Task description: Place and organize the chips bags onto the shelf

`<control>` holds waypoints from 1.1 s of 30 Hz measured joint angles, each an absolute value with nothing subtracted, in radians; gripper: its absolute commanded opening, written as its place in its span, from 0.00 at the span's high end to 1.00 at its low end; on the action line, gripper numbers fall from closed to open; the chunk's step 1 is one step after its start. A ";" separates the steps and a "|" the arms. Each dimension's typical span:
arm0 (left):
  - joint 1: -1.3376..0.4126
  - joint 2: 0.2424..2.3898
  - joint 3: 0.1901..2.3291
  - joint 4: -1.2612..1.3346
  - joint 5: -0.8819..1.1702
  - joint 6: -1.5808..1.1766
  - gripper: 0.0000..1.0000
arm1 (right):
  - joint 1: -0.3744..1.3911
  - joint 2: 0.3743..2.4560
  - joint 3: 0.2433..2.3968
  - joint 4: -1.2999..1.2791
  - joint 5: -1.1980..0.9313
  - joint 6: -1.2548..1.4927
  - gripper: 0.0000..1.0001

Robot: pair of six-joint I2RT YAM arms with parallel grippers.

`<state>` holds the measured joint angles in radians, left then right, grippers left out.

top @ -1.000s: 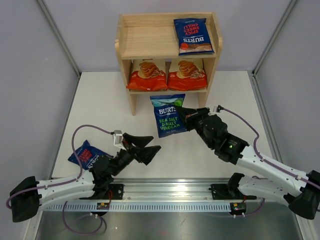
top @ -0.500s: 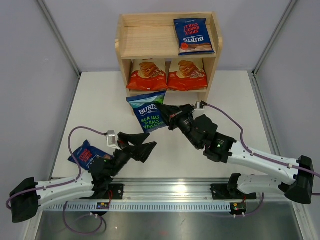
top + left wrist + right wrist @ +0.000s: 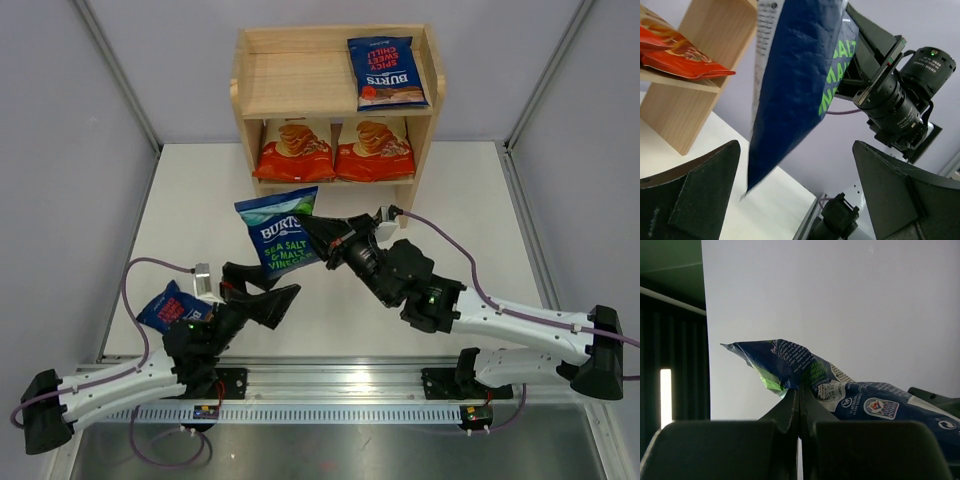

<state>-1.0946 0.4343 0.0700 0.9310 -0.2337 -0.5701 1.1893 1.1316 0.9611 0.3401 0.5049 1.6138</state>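
Observation:
My right gripper (image 3: 320, 233) is shut on the edge of the green-lettered dark blue Burts bag (image 3: 277, 232), which hangs in the air in front of the shelf (image 3: 290, 80). In the right wrist view the closed fingertips (image 3: 799, 390) pinch the bag's side edge. My left gripper (image 3: 272, 292) stands open just below and in front of that bag. The bag (image 3: 795, 85) hangs above its spread fingers (image 3: 796, 150). A red-accented Burts bag (image 3: 167, 308) lies on the table beside the left arm. Another Burts bag (image 3: 386, 72) lies on the top tier's right side. Two cream-and-orange bags (image 3: 295, 150) (image 3: 373, 150) fill the lower tier.
The left half of the shelf's top tier is bare wood. Grey walls close in the white table (image 3: 200, 200) on both sides. The arms' base rail (image 3: 340, 385) runs along the near edge. In the left wrist view the shelf's side panel (image 3: 710, 35) stands at the left.
My right arm has carried the green-lettered bag to the left, tilting it. The left arm has risen a little with its jaws still open.

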 measured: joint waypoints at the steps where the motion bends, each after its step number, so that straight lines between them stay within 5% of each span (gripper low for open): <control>1: -1.095 0.450 0.086 0.921 -0.218 -0.567 0.02 | 1.200 1.140 0.961 0.356 0.504 1.613 1.00; 5: -1.096 0.525 0.152 0.911 -0.179 -0.566 0.15 | 1.232 1.167 0.961 0.399 0.503 1.607 1.00; 6: -1.096 0.531 0.155 0.912 -0.177 -0.568 0.28 | 1.238 1.168 0.961 0.402 0.503 1.605 1.00; 10: -1.097 0.531 0.154 0.921 -0.168 -0.579 0.52 | 1.258 1.168 0.961 0.423 0.505 1.599 1.00; 15: -1.097 0.498 0.154 0.907 -0.165 -0.576 0.54 | 1.278 1.150 0.925 0.465 0.517 1.600 1.00; 17: -1.097 0.481 0.154 0.894 -0.166 -0.571 0.36 | 1.288 1.137 0.905 0.478 0.531 1.600 1.00; 21: -1.098 0.447 0.154 0.884 -0.168 -0.573 0.38 | 1.294 1.126 0.885 0.476 0.535 1.599 1.00; 23: -1.098 0.438 0.154 0.883 -0.169 -0.572 0.58 | 1.295 1.126 0.882 0.475 0.535 1.598 1.00; 28: -1.098 0.432 0.157 0.861 -0.168 -0.565 0.90 | 1.300 1.126 0.863 0.491 0.538 1.598 1.00; 30: -1.098 0.434 0.159 0.846 -0.164 -0.562 0.93 | 1.300 1.120 0.849 0.497 0.542 1.596 0.89; 33: -1.099 0.436 0.174 0.807 -0.147 -0.561 0.93 | 1.301 1.084 0.829 0.500 0.561 1.542 0.34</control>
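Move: The right fingers pinch the sea salt bag's right side; the waiting left gripper lies about 9 cm back, 8 cm left and 11 cm below. From the left hand, the bag's middle is roughly 8 cm ahead, 4 cm right and 9 cm up. The left red chips bag on the shelf is some 38 cm ahead, 4 cm right and 5 cm lower; the blue bag on the table is 5 cm ahead, 27 cm left and 28 cm below. Right hand draws the bag back about 4 cm; left, rising 2 cm, pinches its bottom before right opens. ##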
